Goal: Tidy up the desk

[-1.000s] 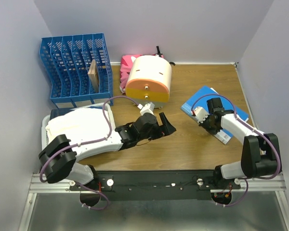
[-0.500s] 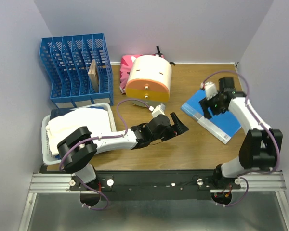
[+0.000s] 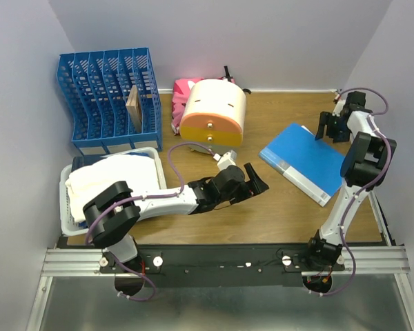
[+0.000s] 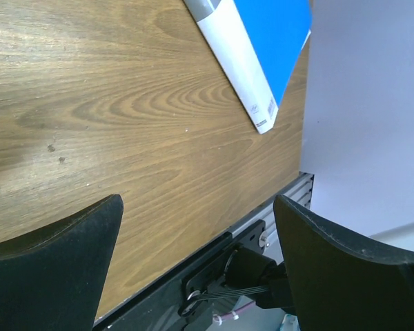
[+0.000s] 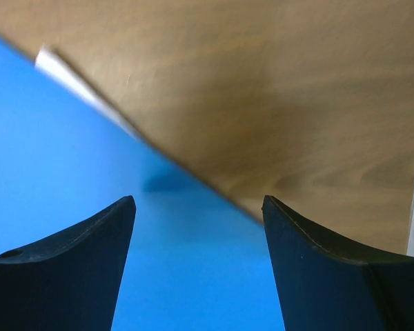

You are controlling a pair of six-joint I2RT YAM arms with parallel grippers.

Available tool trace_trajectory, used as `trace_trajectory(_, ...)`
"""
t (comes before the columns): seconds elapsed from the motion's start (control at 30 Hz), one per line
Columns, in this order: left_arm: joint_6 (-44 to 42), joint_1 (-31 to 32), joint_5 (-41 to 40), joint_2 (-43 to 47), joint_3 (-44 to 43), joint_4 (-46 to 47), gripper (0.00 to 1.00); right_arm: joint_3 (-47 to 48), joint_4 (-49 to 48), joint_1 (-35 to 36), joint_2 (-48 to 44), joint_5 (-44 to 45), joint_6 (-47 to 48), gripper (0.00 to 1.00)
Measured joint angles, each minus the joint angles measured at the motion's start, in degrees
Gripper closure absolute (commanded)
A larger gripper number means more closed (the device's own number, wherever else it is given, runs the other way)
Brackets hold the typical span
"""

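Observation:
The desk point(image 3: 276, 214) is a brown wood-grain top with a black rail along its front. A blue binder point(image 3: 307, 160) with a white spine lies flat on it at the right. My right gripper point(image 3: 328, 126) hovers open over the binder's far right corner. In the right wrist view the binder point(image 5: 69, 207) fills the space under the right gripper point(image 5: 196, 200), and nothing sits between the fingers. My left gripper point(image 3: 255, 178) reaches out low over mid-desk, open and empty. From the left wrist, the left gripper point(image 4: 198, 203) frames bare wood, with the binder point(image 4: 262, 41) beyond.
A cream and orange drawer box point(image 3: 214, 112) stands at the back centre with a pink item point(image 3: 183, 93) behind it. A blue file rack point(image 3: 110, 100) holding one board stands at the back left. A white tray with cloth point(image 3: 110, 181) lies at the front left. Lavender walls close in both sides.
My right gripper has opened and moved from the binder's near part back to its far right corner. The left gripper has reached further right over the desk.

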State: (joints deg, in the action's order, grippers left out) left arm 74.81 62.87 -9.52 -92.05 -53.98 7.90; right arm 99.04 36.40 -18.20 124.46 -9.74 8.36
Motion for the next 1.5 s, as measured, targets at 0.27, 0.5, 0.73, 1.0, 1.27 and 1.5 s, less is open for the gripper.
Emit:
trace_trajectory(0.27, -0.2, 0.2, 0.1, -2.9, 0.0, -0.3, 0.01, 7.2, 1.7, -0.2, 6.5, -6.3, 0.1, 0.37)
trace_trajectory(0.5, -0.2, 0.3, 0.1, -6.1, 0.0, 1.6, 0.01, -3.9, 1.5, -0.6, 0.7, -15.5, 5.6, 0.53)
trace_trajectory(0.73, 0.7, 0.3, 1.4, -10.8, 0.0, 6.3, 0.01, -15.7, 6.3, -0.6, -5.5, -23.9, 9.6, 0.56)
trace_trajectory(1.0, 7.0, 0.3, 1.5, -13.8, 1.7, 12.1, 0.01, -19.2, 14.4, -0.5, -5.6, -30.3, 8.9, 0.56)
trace_trajectory(1.27, 16.8, 0.3, 1.5, -13.7, 8.2, 22.3, 0.01, -21.2, 14.5, -0.3, -5.6, -31.5, 7.4, 0.57)
trace_trajectory(1.5, 18.5, 1.4, 2.0, -12.8, 9.7, 22.8, 0.01, -22.1, 13.2, 0.6, -6.3, -30.1, 4.6, 0.57)
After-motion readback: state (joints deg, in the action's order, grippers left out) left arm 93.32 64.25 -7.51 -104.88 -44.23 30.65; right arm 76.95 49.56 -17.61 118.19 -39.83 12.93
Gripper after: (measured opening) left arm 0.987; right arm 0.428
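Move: The blue binder lies below and behind the open right hand: its middle is about 11 cm back and 7 cm left, some 3 cm down, with its outer long edge near the fingertips. A white paper slip at that edge is roughly 3 cm ahead and 7 cm left. From the left hand the binder's middle is some 12 cm ahead and 23 cm right, 12 cm below; the drawer cabinet stands about 26 cm ahead and 12 cm left, 5 cm below. Catching the blue binder's outer long edge, one finger outside it and the other over the cover, the right hand drags it back and left towards the left hand, roughly 14 cm each way after a short reach forward, sinking slightly, half-closing and rolling its left side up. Meanwhile the wide-open left hand drops about 8 cm to meet the spine, then tips down some 15 degrees. ##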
